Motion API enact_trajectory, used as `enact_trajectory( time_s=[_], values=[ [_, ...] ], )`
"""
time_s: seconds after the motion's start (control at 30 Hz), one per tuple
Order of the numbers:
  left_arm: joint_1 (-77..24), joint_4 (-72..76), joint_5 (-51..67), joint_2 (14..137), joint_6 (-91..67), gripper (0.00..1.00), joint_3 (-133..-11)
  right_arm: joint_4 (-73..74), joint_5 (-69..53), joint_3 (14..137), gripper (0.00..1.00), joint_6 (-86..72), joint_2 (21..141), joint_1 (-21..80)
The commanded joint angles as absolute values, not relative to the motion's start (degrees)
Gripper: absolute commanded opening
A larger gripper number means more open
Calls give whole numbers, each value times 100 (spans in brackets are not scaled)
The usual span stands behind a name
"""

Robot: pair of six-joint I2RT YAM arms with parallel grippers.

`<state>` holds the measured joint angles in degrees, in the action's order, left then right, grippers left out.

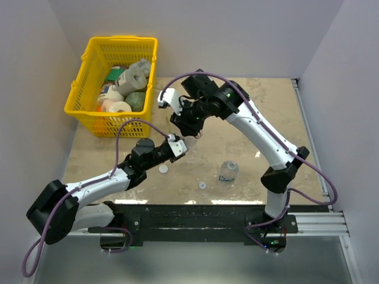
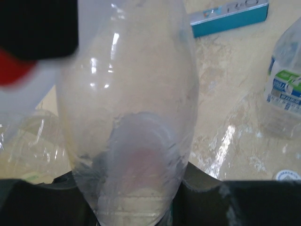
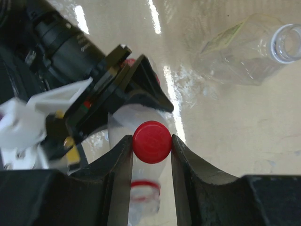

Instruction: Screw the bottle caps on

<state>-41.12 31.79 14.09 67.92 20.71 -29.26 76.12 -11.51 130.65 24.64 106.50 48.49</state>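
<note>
My right gripper [image 3: 151,141] is shut on the red cap [image 3: 151,142], which is pinched at its fingertips. My left gripper [image 2: 134,186] is shut on a clear bottle [image 2: 131,94] with a red neck ring [image 3: 145,190]. In the top view the two grippers, left [image 1: 177,147] and right [image 1: 188,131], meet at mid-table. The cap sits right by the bottle; I cannot tell whether it touches the mouth. The short blue-labelled bottle [image 1: 228,171] stands to the right. The squarish yellow-green-labelled bottle [image 3: 249,52] lies on its side, uncapped. A white cap [image 1: 163,168] and a ring-look cap [image 1: 202,185] lie on the table.
A yellow basket [image 1: 83,103] with several items stands at the back left. A flat blue-and-white box [image 2: 230,14] lies beyond the held bottle. The arms' base rail [image 1: 195,216] runs along the near edge.
</note>
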Motion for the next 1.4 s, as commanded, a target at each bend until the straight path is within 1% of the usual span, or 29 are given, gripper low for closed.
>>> enact_trajectory(
  time_s=[0.0, 0.13, 0.23, 0.33, 0.37, 0.47, 0.53, 0.57, 0.63, 0.67, 0.73, 0.8, 0.97, 1.17, 1.37],
  values=[
    [-4201, 4720, 1099, 6504, 1565, 0, -2935, 7998, -1231, 13000, 0, 1828, 10539, 4843],
    [-4201, 4474, 1098, 6390, 1450, 0, -2822, 7805, -1318, 13165, 0, 1811, 10363, 4554],
    [-4192, 4079, 1212, 6320, 1389, 0, -2777, 7542, -1643, 13307, 0, 1828, 10135, 4158],
    [-4192, 3596, 1379, 6180, 1362, 0, -2734, 6954, -1924, 12860, 0, 1880, 9644, 3736],
    [-4192, 3377, 1380, 6109, 1336, 0, -2707, 6648, -1890, 12676, 0, 1916, 9511, 3674],
    [-4192, 2833, 1231, 5688, 1214, 0, -2637, 6374, -1802, 11982, 0, 2127, 9194, 3393],
    [-4184, 2515, 1073, 5425, 1091, 0, -2742, 6066, -1662, 11069, 0, 2101, 8949, 3042],
    [-4192, 2235, 1029, 5353, 959, 0, -2812, 5629, -1652, 10308, 0, 2083, 8651, 2911],
    [-4192, 1987, 976, 5187, 836, 0, -3040, 5188, -1391, 9522, 0, 2153, 8342, 2620],
    [-4192, 1769, 941, 5159, 704, 0, -3128, 4716, -1249, 8762, 0, 2223, 8045, 2576],
    [-4175, 1539, 897, 5168, 616, 0, -3462, 4212, -951, 8045, 0, 2285, 7806, 2365],
    [-4166, 1319, 914, 5186, 545, 0, -3734, 3719, -949, 7265, 0, 2276, 7665, 2094],
    [-4140, 1046, 1002, 5335, 615, 0, -4095, 3130, -739, 6199, 0, 2426, 7857, 1934],
    [-4122, 1081, 984, 5537, 738, 0, -4377, 2419, -747, 5442, 0, 2426, 8297, 1925],
    [-4105, 1064, 958, 5686, 808, 0, -4579, 1908, -642, 5107, 2, 2470, 8630, 1890]
  ],
)
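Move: My right fingers hold the red cap, missing the open mouth of the bottle in my left hand, which is about 4 cm to their right, 1 cm back and 2 cm lower. The bare table they go to is some 5 cm ahead, 21 cm right and 29 cm down; the labelled bottle stands 7 cm nearer me and 4 cm left of that spot, the blue box 7 cm farther out and 14 cm right of it. From my left hand the cap is 12 cm up, 2 cm right and 1 cm ahead. I keep the cap pinched and take my right hand off the bottle: first up about 5 cm while swinging right, then on to the right and steeply down towards the open table beyond the labelled bottle, some 21 cm right and 25 cm lower overall, turning about 30 degrees clockwise. My left hand keeps its grip on the bottle and raises it roughly 8 cm, rolling it some 10 degrees more upright. ##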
